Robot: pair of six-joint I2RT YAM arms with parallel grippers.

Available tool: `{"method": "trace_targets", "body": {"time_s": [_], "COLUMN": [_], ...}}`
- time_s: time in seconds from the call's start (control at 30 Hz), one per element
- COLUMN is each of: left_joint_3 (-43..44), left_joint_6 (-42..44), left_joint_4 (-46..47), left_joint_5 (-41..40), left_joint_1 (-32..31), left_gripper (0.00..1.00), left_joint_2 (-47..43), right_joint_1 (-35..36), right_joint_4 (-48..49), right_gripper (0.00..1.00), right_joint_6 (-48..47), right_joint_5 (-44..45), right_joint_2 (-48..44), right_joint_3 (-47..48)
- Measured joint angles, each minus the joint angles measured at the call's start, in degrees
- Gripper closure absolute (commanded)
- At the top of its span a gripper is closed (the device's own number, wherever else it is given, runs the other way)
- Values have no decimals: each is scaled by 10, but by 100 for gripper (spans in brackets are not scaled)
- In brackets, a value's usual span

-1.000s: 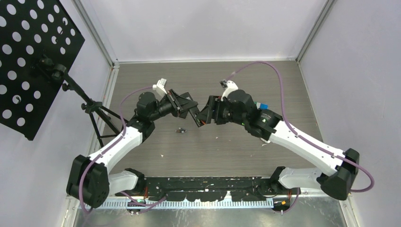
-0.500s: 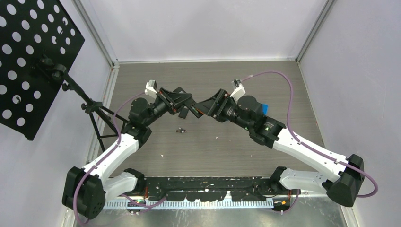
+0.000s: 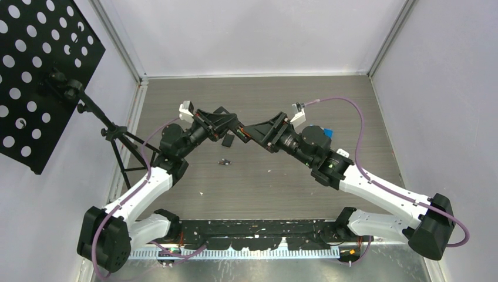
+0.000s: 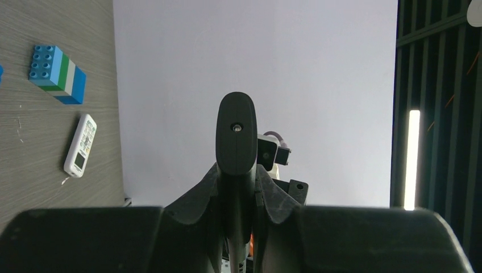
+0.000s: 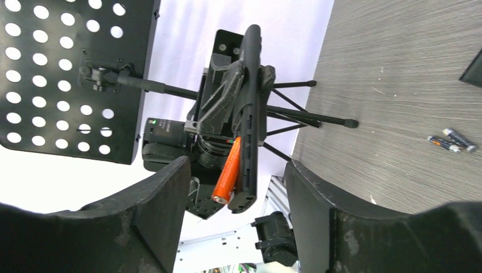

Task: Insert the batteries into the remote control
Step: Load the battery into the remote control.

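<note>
My left gripper (image 4: 236, 190) is shut on the black remote control (image 4: 236, 131), which it holds edge-on in the air. In the right wrist view the remote control (image 5: 250, 108) has its back open. An orange-red battery (image 5: 227, 169) lies slanted in the compartment, with its lower end sticking out. My right gripper (image 5: 236, 222) is open just in front of the remote, its fingers (image 5: 142, 216) either side of the battery and touching nothing. Two dark batteries (image 5: 452, 140) lie on the table (image 3: 224, 161). Seen from above, the grippers (image 3: 226, 126) (image 3: 253, 133) face each other.
A white remote (image 4: 80, 145) and a blue-green block stack (image 4: 58, 75) lie on the table behind the right arm. A black tripod (image 3: 120, 144) with a perforated panel (image 3: 35, 64) stands at the left wall. A flat black piece (image 5: 474, 68) lies on the table.
Both grippers have moved toward the back of the table and their wrists have turned. The left one still holds the remote, and the right one stays open in front of it.
</note>
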Motion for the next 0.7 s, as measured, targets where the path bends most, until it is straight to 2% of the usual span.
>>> {"method": "trace_targets", "body": {"time_s": [0.7], "left_joint_3": [-21], "left_joint_6": [-57], "left_joint_4": [41], "left_joint_5": [0], "left_joint_1": [0], "left_gripper": [100], "left_joint_2": [12], "right_joint_1": [-6], "right_joint_4": [83], "right_gripper": [55], "right_joint_6": [15], "right_joint_5": [-31], "right_joint_2": [21], "right_joint_3": [-17]}}
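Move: The orange battery, lying aslant in the remote's bay, is about 2 cm ahead and 2 cm to the left of the right hand, level with it. The remote's middle is some 4 cm ahead and 4 cm left; on the table roughly 30 cm below are the battery cover, 8 cm ahead and 9 cm left, and loose batteries, 2 cm ahead and 10 cm left. From the left hand, the orange battery lies about 3 cm back and 2 cm right. Right fingers narrow around the orange battery as that hand edges up and left, about 1 cm each. ##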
